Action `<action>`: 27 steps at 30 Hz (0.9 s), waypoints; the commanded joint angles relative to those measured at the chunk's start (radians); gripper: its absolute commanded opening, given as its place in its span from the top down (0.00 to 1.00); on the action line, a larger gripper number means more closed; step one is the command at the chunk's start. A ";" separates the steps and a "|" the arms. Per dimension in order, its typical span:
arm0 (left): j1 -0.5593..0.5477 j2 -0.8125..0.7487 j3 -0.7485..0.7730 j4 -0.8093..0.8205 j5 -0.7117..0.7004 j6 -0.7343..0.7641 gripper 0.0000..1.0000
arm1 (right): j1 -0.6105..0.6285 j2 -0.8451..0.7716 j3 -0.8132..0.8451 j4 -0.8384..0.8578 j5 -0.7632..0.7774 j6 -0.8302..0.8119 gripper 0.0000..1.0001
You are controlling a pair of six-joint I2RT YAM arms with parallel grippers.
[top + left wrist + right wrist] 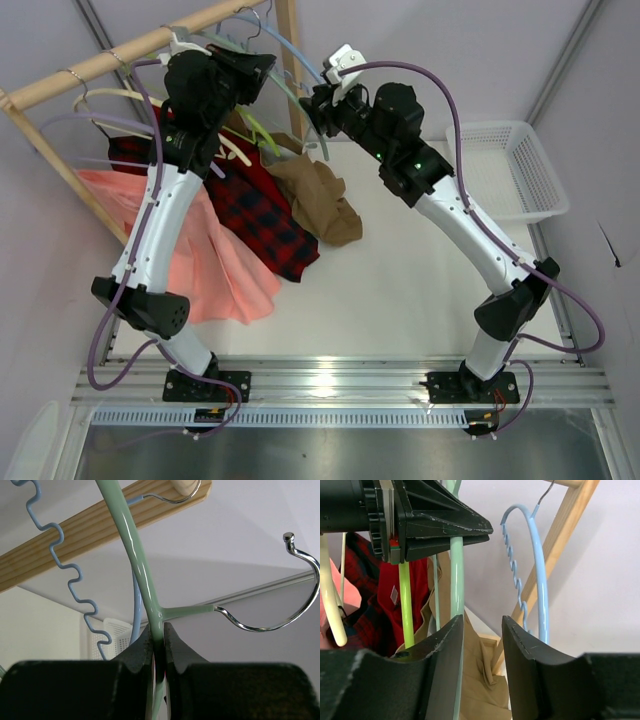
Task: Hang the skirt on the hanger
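Observation:
The hanger (pixel 135 555) is a pale sage-green bar with a silver hook (pixel 280 615). My left gripper (pixel 159 636) is shut on it just below the hook's junction, high up by the wooden rail (pixel 120 60). The tan skirt (pixel 320 200) droops from near the rack down onto the table. In the right wrist view its fabric (pixel 482 680) hangs beside the hanger's bar (pixel 456 575). My right gripper (pixel 482 630) is open. The bar runs down the inner edge of its left finger (pixel 445 650), and skirt cloth and a piece of the wooden rack show beyond the gap.
A light blue notched hanger (pixel 537 570), a lime-green hanger (pixel 405 605) and a cream one (pixel 330 610) crowd the rail. A red plaid skirt (pixel 265 215) and a salmon skirt (pixel 215 260) hang left of the tan one. A white basket (pixel 510 170) stands at the right.

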 commanded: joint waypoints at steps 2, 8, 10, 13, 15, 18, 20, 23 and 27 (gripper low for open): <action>0.013 -0.027 0.085 0.119 0.010 0.033 0.99 | -0.001 -0.040 -0.032 -0.035 -0.053 0.009 0.53; 0.013 -0.030 0.084 0.111 -0.003 0.059 0.99 | -0.035 -0.122 -0.122 0.034 -0.048 0.112 0.34; 0.013 -0.027 0.079 0.113 0.000 0.056 0.99 | -0.056 -0.135 -0.102 0.018 -0.076 0.178 0.33; 0.013 -0.023 0.078 0.116 0.008 0.047 0.99 | -0.072 -0.145 -0.106 0.017 -0.149 0.184 0.32; 0.013 -0.021 0.078 0.128 0.014 0.037 0.99 | -0.061 -0.139 -0.105 0.008 -0.146 0.158 0.32; 0.013 -0.026 0.085 0.136 0.014 0.031 0.99 | -0.055 -0.116 -0.100 -0.015 -0.130 0.134 0.32; 0.013 -0.027 0.082 0.136 0.014 0.034 0.99 | -0.055 -0.095 -0.088 -0.022 -0.129 0.134 0.32; 0.013 -0.032 0.075 0.129 0.010 0.039 0.99 | -0.053 -0.074 -0.069 -0.041 -0.171 0.131 0.33; 0.013 -0.030 0.079 0.129 0.013 0.036 0.99 | -0.044 -0.057 -0.063 -0.036 -0.179 0.123 0.33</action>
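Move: The right hand is open beside the green hanger, whose free lower end lies about 4 cm back, 2 cm right and 6 cm below it. The blue hanger's shoulder is some 8 cm ahead and 1 cm left, level in height; the lime hanger's is about 2 cm back, 9 cm left and 8 cm lower. The brown skirt hangs roughly 28 cm below, 2 cm ahead. From the left hand, the free end is some 9 cm back, 11 cm right, 8 cm down. The left hand keeps its pinch on the green hanger by the hook and stays in place, while the right fingers open clearly wider around the hanger's sloping arm. The right hand sinks about 3 cm and draws back some 1.5 cm towards the free end, swinging right on the way and then mostly back left, tipping down and turning counter-clockwise under 10 degrees each. ##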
